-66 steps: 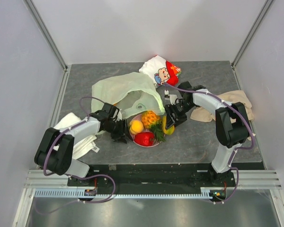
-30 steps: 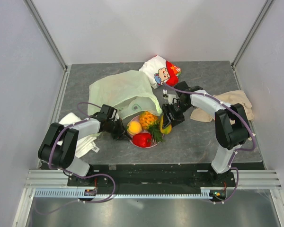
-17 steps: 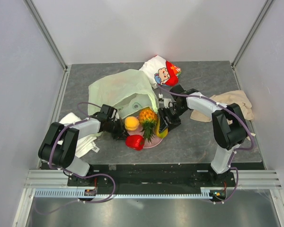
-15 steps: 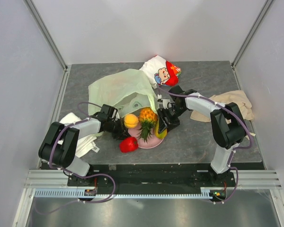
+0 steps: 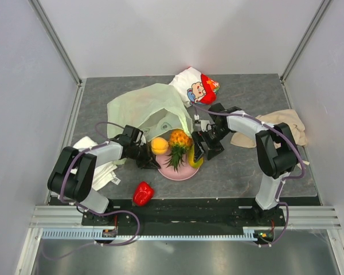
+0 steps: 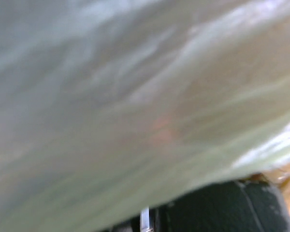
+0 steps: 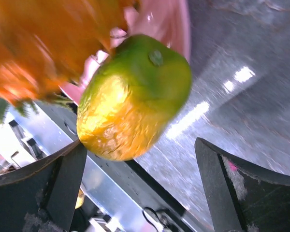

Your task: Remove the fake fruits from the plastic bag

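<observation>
The pale-green plastic bag [image 5: 146, 107] lies crumpled behind a pink plate [image 5: 183, 172]. On the plate stand a pineapple [image 5: 178, 141] and an orange fruit [image 5: 159, 146]. A yellow-green mango [image 5: 196, 161] rests at the plate's right rim. A red pepper [image 5: 142, 193] lies on the table near the front edge. My left gripper [image 5: 145, 158] sits at the bag's lower edge beside the orange fruit, shut at the plate's left rim; bag plastic [image 6: 135, 96] fills its wrist view and hides the fingers. My right gripper [image 5: 199, 150] is open, the mango [image 7: 135, 96] just beyond its spread fingers [image 7: 232, 188].
A white-and-red cartoon pouch [image 5: 195, 87] lies behind the bag. A beige cloth [image 5: 275, 127] is at the right beside my right arm. White cloth [image 5: 97, 163] lies under my left arm. The table's front edge runs just below the pepper.
The red pepper has rolled off the plate to the front left of the table. The pineapple has shifted on the plate. My right jaws have opened wider around the mango.
</observation>
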{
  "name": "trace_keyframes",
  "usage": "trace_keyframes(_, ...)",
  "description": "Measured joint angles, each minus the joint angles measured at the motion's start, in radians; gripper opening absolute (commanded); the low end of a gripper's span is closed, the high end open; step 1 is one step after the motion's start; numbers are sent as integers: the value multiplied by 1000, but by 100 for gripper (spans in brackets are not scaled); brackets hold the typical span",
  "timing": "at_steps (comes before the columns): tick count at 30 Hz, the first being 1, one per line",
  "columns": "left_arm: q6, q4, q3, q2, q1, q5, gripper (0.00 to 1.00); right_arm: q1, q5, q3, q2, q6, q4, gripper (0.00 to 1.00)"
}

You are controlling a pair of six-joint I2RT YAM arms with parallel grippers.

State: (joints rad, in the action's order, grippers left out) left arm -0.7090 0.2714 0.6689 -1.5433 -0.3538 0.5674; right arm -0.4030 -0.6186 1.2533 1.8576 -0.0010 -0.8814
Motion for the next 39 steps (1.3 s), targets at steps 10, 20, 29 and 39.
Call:
trace_keyframes(10,318,270,143,49,77,4,69,65,29,93,-67,-137,-101,98)
trace_keyframes(20,499,454,274,106,88,45,73,62,-2,127,-20,-183,-109,98)
trace_keyframes(29,1102,842,463,222,86,40,99,81,-4,149,-39,-202,-108,98)
trace_keyframes(39,1390,943,263,442,-123,-103,99,93,-3,148,-61,-183,-83,98)
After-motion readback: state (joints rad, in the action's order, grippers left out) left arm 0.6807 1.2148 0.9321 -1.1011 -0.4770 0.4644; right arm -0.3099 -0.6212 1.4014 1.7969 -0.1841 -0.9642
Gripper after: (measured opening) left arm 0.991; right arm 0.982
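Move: The left hand, shut and low against the bag's near edge, has the red pepper about 13 cm back and 4 cm to its right's opposite side, its left, at nearly its own height. The pink plate's middle is some 12 cm right and 1 cm ahead of this hand, the yellow fruit about 8 cm ahead and 3 cm right. The mango lies about 2 cm back, 4 cm left and 3 cm below the open right hand; the pineapple is some 12 cm left and 2 cm ahead of that hand. Upward first, the left hand opens wide, comes off the bag's edge and climbs about 13 cm, then swings back and left towards the red pepper while turning some 70 degrees clockwise, and starts to sink over it. The right hand, still open, draws up and forward about 5 cm each, and slightly right, away from the mango. ##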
